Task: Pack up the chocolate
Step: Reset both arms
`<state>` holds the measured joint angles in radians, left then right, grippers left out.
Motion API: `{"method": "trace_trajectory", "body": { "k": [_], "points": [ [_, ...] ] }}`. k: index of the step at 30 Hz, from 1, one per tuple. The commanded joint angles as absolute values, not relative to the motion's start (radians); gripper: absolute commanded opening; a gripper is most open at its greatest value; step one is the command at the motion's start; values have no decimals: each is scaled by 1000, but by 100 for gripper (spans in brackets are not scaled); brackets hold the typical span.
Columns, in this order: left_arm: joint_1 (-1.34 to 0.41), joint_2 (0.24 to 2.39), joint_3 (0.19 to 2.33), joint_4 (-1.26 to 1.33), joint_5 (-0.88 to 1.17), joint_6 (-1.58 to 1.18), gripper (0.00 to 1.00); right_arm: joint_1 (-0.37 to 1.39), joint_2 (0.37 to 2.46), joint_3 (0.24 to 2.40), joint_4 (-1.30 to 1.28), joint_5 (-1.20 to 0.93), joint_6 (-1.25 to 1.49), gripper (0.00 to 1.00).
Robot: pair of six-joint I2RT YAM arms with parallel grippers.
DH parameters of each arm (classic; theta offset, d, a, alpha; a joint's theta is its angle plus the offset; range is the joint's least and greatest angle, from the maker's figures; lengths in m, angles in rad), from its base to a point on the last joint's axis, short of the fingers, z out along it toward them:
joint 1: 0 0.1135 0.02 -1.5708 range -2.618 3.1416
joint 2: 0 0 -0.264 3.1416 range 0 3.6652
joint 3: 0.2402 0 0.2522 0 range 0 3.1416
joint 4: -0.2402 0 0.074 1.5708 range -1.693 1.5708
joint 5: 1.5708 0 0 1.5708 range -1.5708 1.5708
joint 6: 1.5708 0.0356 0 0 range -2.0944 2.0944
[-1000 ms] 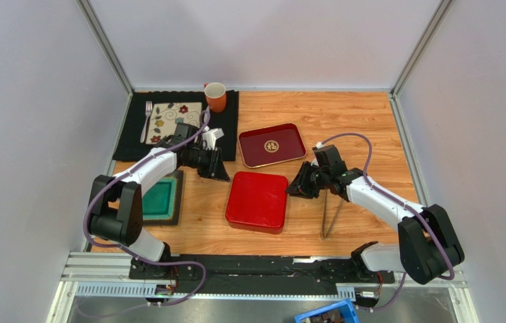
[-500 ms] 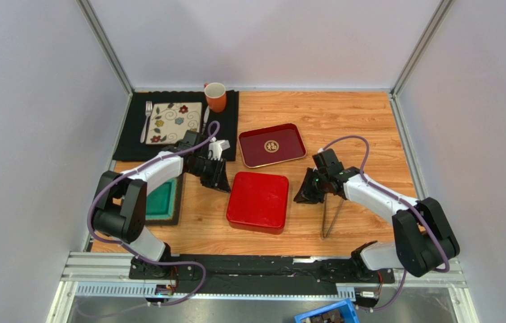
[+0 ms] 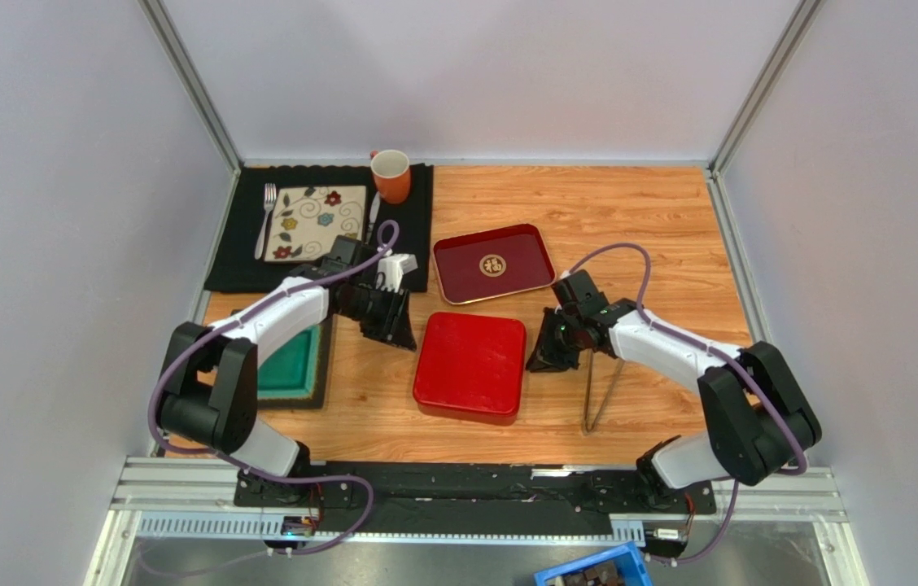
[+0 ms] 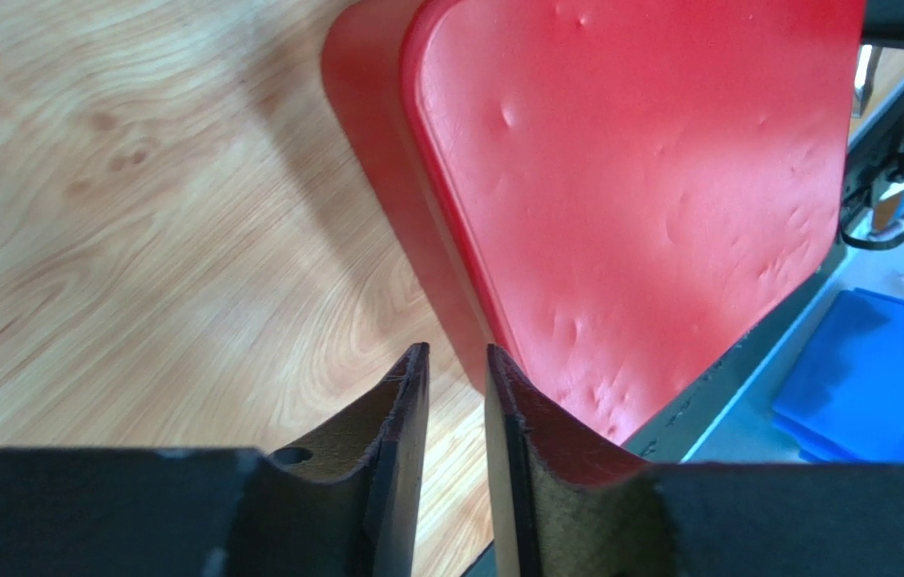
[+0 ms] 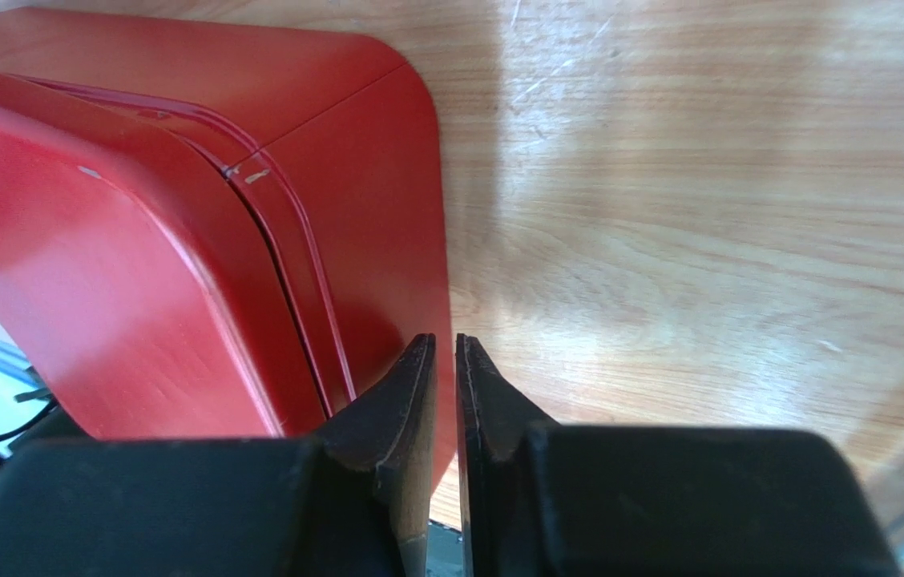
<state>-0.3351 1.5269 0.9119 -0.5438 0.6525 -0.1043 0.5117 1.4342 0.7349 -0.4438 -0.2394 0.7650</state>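
No chocolate shows in any view. A red box (image 3: 468,364) with its lid on lies in the middle of the table; it also fills much of the left wrist view (image 4: 638,180) and the right wrist view (image 5: 120,241). My left gripper (image 3: 400,332) hangs by the box's left side. Its jaws (image 4: 457,351) stand a narrow gap apart, with the box's side wall and wood seen between them. My right gripper (image 3: 537,358) is at the box's right side. Its tips (image 5: 445,340) are drawn almost together beside the box wall, with nothing between them.
A dark red tray with a gold emblem (image 3: 493,263) lies behind the box. At the back left a black mat (image 3: 409,232) carries a flowered plate (image 3: 312,222), a fork (image 3: 268,214) and an orange mug (image 3: 391,175). A green tray (image 3: 289,358) sits left; metal tongs (image 3: 598,385) lie right.
My right gripper has come lower at the box's right side and narrowed its jaws. My left gripper has moved toward the front along the box's left side. The box has stayed put.
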Motion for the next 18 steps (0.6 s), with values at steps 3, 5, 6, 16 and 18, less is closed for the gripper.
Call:
{"method": "trace_trajectory", "body": {
  "k": [3, 5, 6, 16, 18],
  "points": [
    [-304, 1402, 985, -637, 488, 32, 50, 503, 1342, 885, -680, -65, 605, 25],
    [-298, 1349, 973, -635, 411, 66, 61, 503, 1322, 925, -748, 36, 551, 32],
    [-298, 1326, 965, -623, 390, 75, 63, 503, 1301, 958, -800, 79, 532, 34],
    [-288, 1158, 861, -578, 288, 123, 81, 503, 1056, 1014, -796, 71, 391, 52],
    [-279, 1140, 827, -560, 293, 124, 82, 503, 1032, 1015, -781, 54, 382, 58]
  ]
}}
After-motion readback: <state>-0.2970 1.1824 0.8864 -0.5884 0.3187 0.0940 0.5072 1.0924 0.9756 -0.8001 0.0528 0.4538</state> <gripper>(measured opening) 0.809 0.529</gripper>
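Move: The closed red box stands between my hands: its middle is about 9 cm to the right of my left hand, 3 cm back and 5 cm lower. From my right hand it lies some 9 cm left and level fore and aft, with the dark red tray 16 cm ahead and 6 cm left, and the knife and fork about 11 cm right and 2 cm back. The teal tray is roughly 18 cm left of my left hand and 2 cm back. I pull both empty hands away from the red box's sides. My right hand climbs about 12 cm while drawing 6 cm out to the right; my left goes some 6 cm left and as much up, a little forward too, towards the teal tray. Both sets of fingers swing forward by roughly 25 degrees and open wide, the left ones farther. ##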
